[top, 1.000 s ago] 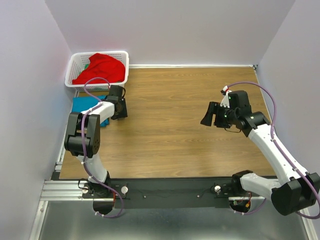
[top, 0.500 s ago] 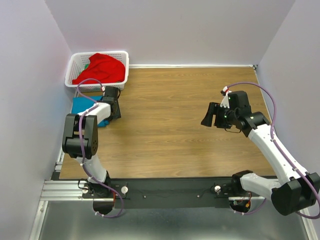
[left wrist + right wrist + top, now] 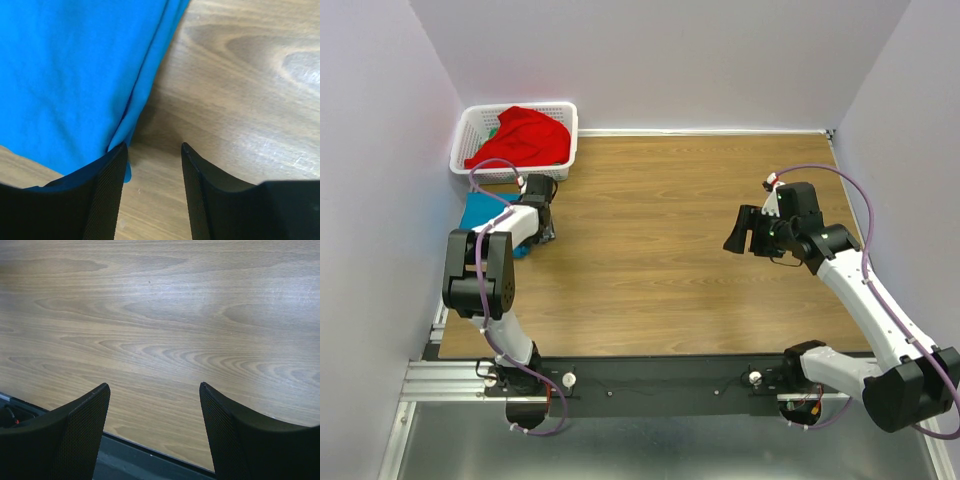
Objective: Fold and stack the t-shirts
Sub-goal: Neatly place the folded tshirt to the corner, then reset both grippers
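The teal-blue t-shirt (image 3: 480, 212) lies folded flat at the table's left edge, and in the left wrist view the teal-blue t-shirt (image 3: 75, 75) fills the upper left. My left gripper (image 3: 542, 228) hovers low at its right hem. That left gripper (image 3: 152, 150) is open, with bare wood between its fingers, and its left finger (image 3: 107, 185) overlaps a corner of the cloth. The bright red t-shirt (image 3: 520, 137) sits crumpled in the white basket (image 3: 470, 125). My right gripper (image 3: 736, 232) hangs open above the wood at mid right; in its wrist view the right gripper (image 3: 155, 390) holds nothing.
The basket stands in the back left corner against the wall. Walls close in the table on the left, back and right. The black rail (image 3: 650, 385) with both arm bases runs along the near edge, and the table's front edge (image 3: 150, 452) shows below the right gripper.
My left gripper has slid left across the wood to the blue shirt's hem, and its jaws have opened a little. The right arm has stayed still.
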You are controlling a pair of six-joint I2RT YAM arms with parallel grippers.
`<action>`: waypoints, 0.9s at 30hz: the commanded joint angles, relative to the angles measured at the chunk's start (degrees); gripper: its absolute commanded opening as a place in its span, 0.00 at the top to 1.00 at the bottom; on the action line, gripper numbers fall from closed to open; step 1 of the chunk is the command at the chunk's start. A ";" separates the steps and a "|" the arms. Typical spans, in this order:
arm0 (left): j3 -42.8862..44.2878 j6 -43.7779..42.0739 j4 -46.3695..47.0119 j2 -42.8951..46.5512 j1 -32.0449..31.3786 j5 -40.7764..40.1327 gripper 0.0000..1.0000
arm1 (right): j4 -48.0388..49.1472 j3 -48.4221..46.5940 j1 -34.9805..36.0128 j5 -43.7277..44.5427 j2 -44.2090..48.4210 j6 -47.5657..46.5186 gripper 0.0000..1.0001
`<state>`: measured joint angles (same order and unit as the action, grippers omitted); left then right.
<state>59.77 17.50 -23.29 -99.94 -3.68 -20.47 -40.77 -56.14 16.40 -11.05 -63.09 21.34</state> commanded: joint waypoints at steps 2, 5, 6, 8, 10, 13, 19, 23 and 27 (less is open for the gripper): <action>-0.62 -0.18 -2.64 2.38 0.34 0.96 0.43 | -1.94 -1.34 -0.14 2.96 1.13 -0.78 0.21; -0.35 0.17 -2.38 5.27 -1.76 6.04 0.41 | -2.12 -3.00 -0.23 4.80 1.48 -0.95 0.21; 0.08 0.43 -2.20 7.63 -4.55 7.97 0.40 | -2.12 -3.53 -0.14 5.42 1.57 -0.95 0.21; 0.87 1.75 -2.20 11.85 -7.73 9.47 0.37 | -2.29 -5.11 -0.23 7.78 1.65 -1.39 0.21; 2.02 2.63 -2.20 14.93 -11.25 10.79 0.36 | -2.47 -6.17 -0.14 9.63 2.01 -1.83 0.21; 3.16 4.47 -2.03 22.75 -14.15 12.64 0.35 | -2.82 -8.02 -0.14 14.38 3.32 -2.62 0.21; 0.62 4.21 0.61 44.01 -14.77 12.92 0.35 | -3.00 -10.65 -0.14 26.50 9.29 -3.41 0.16; -2.89 6.23 0.26 61.47 -14.77 3.36 0.31 | -2.82 -10.48 -0.14 32.04 14.56 -2.71 0.09; -9.21 6.15 2.80 76.15 -14.77 -2.63 0.19 | -2.38 -7.68 -0.14 37.13 20.54 -1.39 0.00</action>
<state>55.81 22.85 -20.82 -31.77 -18.50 -15.25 -42.96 -65.30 16.43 17.28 -45.84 19.11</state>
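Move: The folded blue t-shirt lies flat just beside the low left hand, its middle about 7 cm to the left and 5 cm ahead, roughly 1 cm below the hand point; its near right corner is right at the left finger. The white basket stands beyond the t-shirt, its middle some 26 cm ahead of this hand and 4 cm left. From the raised right hand the t-shirt is about 54 cm left, 16 cm ahead and 16 cm below. The left hand leaves the folded t-shirt's right edge, swinging about 13 cm to the right as it starts to lift, then climbing fast to some 35 cm up and drawing back towards its base while the fingers tip up from the table by over 60 degrees and open somewhat wider. The empty right hand, over bare table, rises about 13 cm and shifts some 9 cm right, away from the t-shirt, its fingers tilting up and turning clockwise as they open fully. ##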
